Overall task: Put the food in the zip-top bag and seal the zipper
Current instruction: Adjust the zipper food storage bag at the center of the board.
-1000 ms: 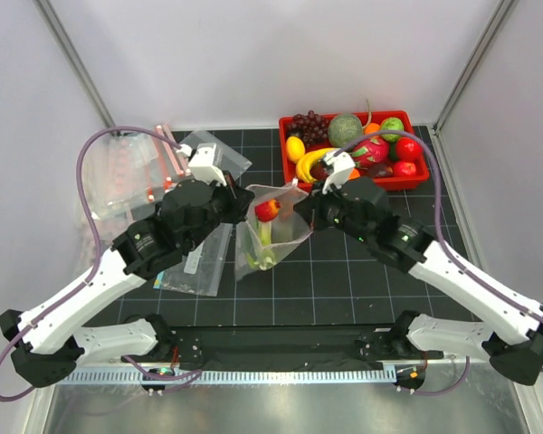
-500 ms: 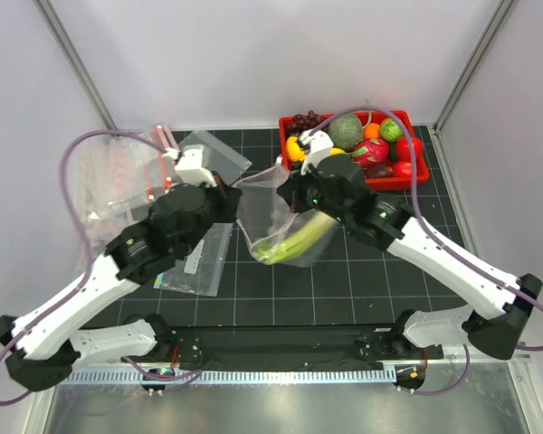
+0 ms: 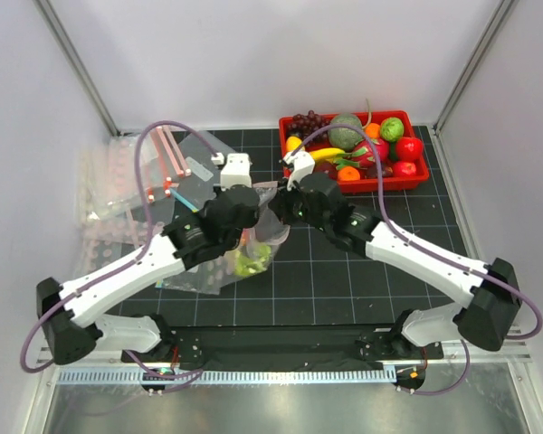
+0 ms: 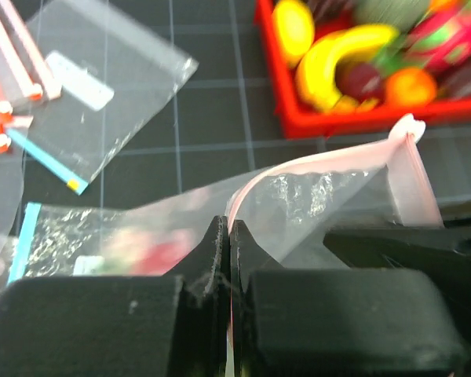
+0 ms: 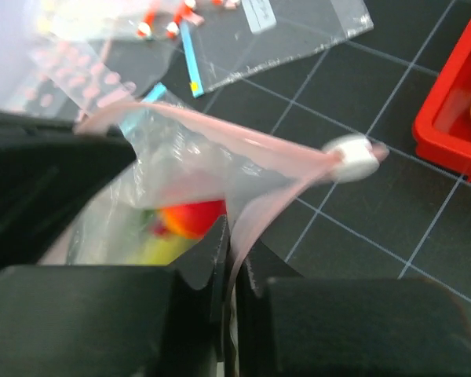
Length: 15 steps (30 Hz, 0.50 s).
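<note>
The zip-top bag [image 3: 253, 249] hangs between my two grippers at the table's middle, its body slumped toward the lower left. Inside it I see the food: a red apple [image 5: 192, 218] and pale-green pieces [image 3: 249, 262]. The left gripper [image 4: 229, 228] is shut on the pinkish zipper [image 4: 298, 169]. Close beside it, the right gripper [image 5: 235, 236] pinches the same zipper [image 5: 220, 129] near the white end tab [image 5: 353, 157]. In the top view the left gripper [image 3: 256, 201] and right gripper [image 3: 279, 206] almost touch.
The red tray [image 3: 362, 183] at the back right holds a banana [image 3: 321, 154], grapes [image 3: 308, 122] and other toy produce. Spare clear bags [image 3: 118, 181] lie at the left, and one more bag [image 3: 185, 271] lies under the left arm.
The grippers have come together over the bag's mouth as the right one shifted left. The bag, held upright and open a second ago, now sags toward the lower left with the food in its bottom.
</note>
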Each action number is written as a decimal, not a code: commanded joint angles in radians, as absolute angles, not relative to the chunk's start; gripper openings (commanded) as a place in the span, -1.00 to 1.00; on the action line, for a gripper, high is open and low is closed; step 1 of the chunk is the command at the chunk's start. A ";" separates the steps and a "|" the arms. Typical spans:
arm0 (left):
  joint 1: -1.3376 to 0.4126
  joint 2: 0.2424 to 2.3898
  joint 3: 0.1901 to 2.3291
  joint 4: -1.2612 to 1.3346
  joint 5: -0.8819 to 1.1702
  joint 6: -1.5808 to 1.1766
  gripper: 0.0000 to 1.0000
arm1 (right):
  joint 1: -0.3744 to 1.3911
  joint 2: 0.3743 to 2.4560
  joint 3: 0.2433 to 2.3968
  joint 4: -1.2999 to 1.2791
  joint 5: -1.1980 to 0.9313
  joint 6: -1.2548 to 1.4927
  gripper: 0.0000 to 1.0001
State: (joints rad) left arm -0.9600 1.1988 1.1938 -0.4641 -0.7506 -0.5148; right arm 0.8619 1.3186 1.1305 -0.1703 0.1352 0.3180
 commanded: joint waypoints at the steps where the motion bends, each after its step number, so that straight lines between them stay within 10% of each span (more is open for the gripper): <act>1: -0.960 1.219 1.206 -0.446 -0.821 -0.492 -1.00 | 0.841 1.373 1.147 -0.087 0.152 0.318 -0.73; 6: -0.960 1.198 1.197 -0.439 -0.815 -0.491 -1.00 | 0.796 1.358 1.105 -0.100 0.153 0.347 -0.56; 15: -0.959 1.109 1.154 -0.422 -0.868 -0.479 -0.99 | 0.730 1.218 1.020 -0.113 0.175 0.345 0.30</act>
State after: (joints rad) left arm -0.9600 1.1492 1.1667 -0.4732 -0.8051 -0.4881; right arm 0.7353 1.2984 1.0283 -0.1566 0.1421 0.3546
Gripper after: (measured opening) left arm 0.015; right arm 0.630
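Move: Each hand pinches the zipper rim of the upright bag. From the left hand, the bag's food-filled middle lies about 12 cm down, 3 cm back and 2 cm left; from the right hand, it is some 10 cm down, 3 cm back and 8 cm left. The red tray's middle sits around 23 cm ahead and 20 cm right of the right hand, while a flat labelled bag is 18 cm ahead and 13 cm left of the left hand. The right fingers let go of the bag's rim, opening well over half as the hand sinks about 4 cm and eases forward, then swings some 5 cm right, away from the left hand, with a slight clockwise turn. The left hand keeps its pinch on the rim, dipping nearly 3 cm, then rising again and drawing about 2 cm left. ##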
